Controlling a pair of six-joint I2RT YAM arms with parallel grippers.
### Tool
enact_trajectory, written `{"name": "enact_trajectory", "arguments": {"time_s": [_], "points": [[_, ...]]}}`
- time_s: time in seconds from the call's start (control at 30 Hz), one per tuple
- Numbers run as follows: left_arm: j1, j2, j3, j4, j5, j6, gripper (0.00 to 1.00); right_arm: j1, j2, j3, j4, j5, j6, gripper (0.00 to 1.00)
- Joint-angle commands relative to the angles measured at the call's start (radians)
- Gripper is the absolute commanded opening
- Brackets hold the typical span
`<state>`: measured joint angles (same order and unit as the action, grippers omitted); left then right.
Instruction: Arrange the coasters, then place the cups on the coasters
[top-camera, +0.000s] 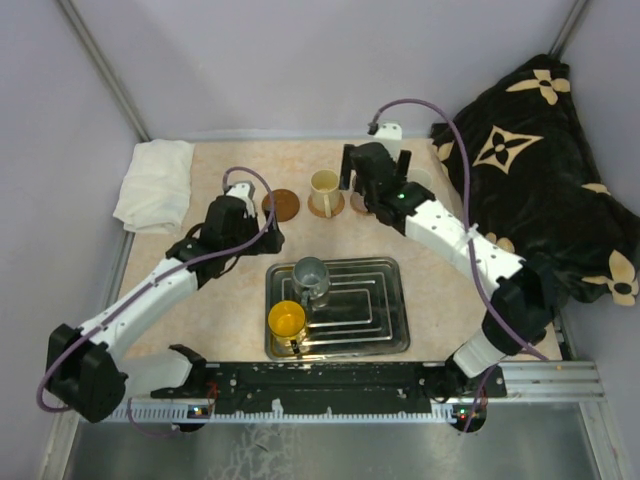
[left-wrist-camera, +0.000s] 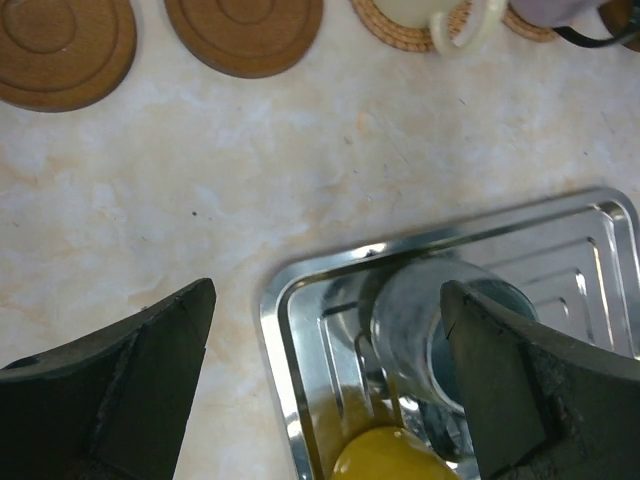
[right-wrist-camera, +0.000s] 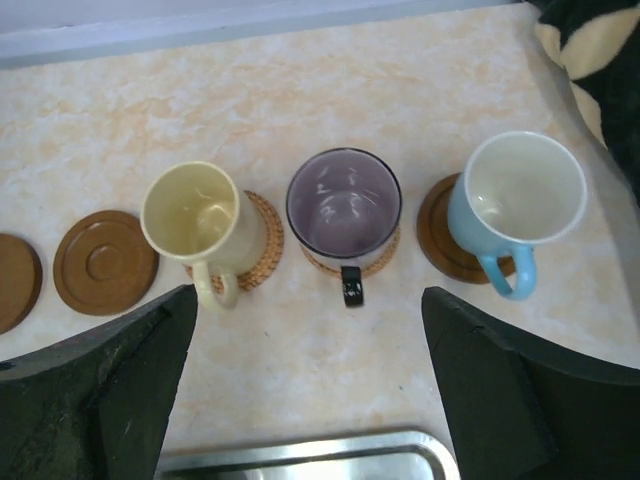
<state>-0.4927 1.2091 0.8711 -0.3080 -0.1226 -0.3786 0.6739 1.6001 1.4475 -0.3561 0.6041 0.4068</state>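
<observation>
The cream cup (right-wrist-camera: 190, 215) and the purple cup (right-wrist-camera: 343, 203) each stand on a woven coaster (right-wrist-camera: 262, 245). The light blue cup (right-wrist-camera: 525, 190) stands on a brown coaster (right-wrist-camera: 440, 240). Two bare brown coasters (right-wrist-camera: 105, 262) (left-wrist-camera: 60, 45) lie to their left. My right gripper (right-wrist-camera: 308, 300) hangs open just in front of the purple cup, holding nothing. The grey cup (left-wrist-camera: 420, 320) and the orange-yellow cup (left-wrist-camera: 395, 455) sit in the metal tray (left-wrist-camera: 290, 330). My left gripper (left-wrist-camera: 325, 380) is open over the tray's far left corner, one finger beside the grey cup.
A folded white cloth (top-camera: 155, 182) lies at the back left of the table. A black fabric with cream flowers (top-camera: 540, 170) fills the back right, close to the blue cup. Grey walls close in the table on three sides.
</observation>
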Motion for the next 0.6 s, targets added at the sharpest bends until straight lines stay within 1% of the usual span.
{"name": "enact_trajectory", "arguments": {"time_s": [0.0,0.07,0.13,0.2,0.3,0.43,0.57], "points": [[-0.064,-0.103,-0.030,-0.064,-0.079,-0.055,1.00,-0.013,-0.146,-0.129,0.091,-0.055,0.043,0.90],[-0.084,-0.127,-0.042,-0.106,-0.080,-0.076,1.00,-0.013,-0.184,-0.176,0.065,-0.060,0.061,0.86],[-0.104,-0.139,-0.054,-0.152,-0.080,-0.100,1.00,0.002,-0.225,-0.230,0.049,-0.046,0.065,0.80],[-0.137,-0.153,-0.071,-0.179,-0.086,-0.122,1.00,0.037,-0.266,-0.285,0.037,-0.016,0.061,0.75],[-0.180,-0.180,-0.092,-0.200,-0.084,-0.161,1.00,0.125,-0.308,-0.337,0.008,0.045,0.056,0.68],[-0.251,-0.233,-0.110,-0.252,-0.111,-0.234,1.00,0.232,-0.302,-0.332,-0.096,0.063,0.120,0.64],[-0.338,-0.341,-0.150,-0.272,-0.124,-0.300,1.00,0.311,-0.302,-0.355,-0.154,0.107,0.190,0.62]]}}
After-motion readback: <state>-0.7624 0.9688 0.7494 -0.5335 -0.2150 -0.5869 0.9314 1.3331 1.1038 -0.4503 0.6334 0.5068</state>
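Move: The grey cup in the tray lies about 16 cm back from my right hand, 12 cm to its left and 20 cm below. The yellow cup, my left hand's goal, is some 16 cm back, 5 cm right and 9 cm below it, with the grey cup about 6 cm back and 10 cm right of that hand. From my right hand the placed cream cup stands 3 cm ahead and 9 cm left, the bare brown coaster 3 cm ahead and 19 cm left. I bring both empty hands back over the tray. My right hand draws back about 12 cm from the placed cups and sinks 5, drifting right before it swings left towards the grey cup; it turns some 10 degrees counter-clockwise while its fingers close partway on air. My left hand, fingers wide open, backs about 10 cm towards the yellow cup, rising slightly, then dipping. ##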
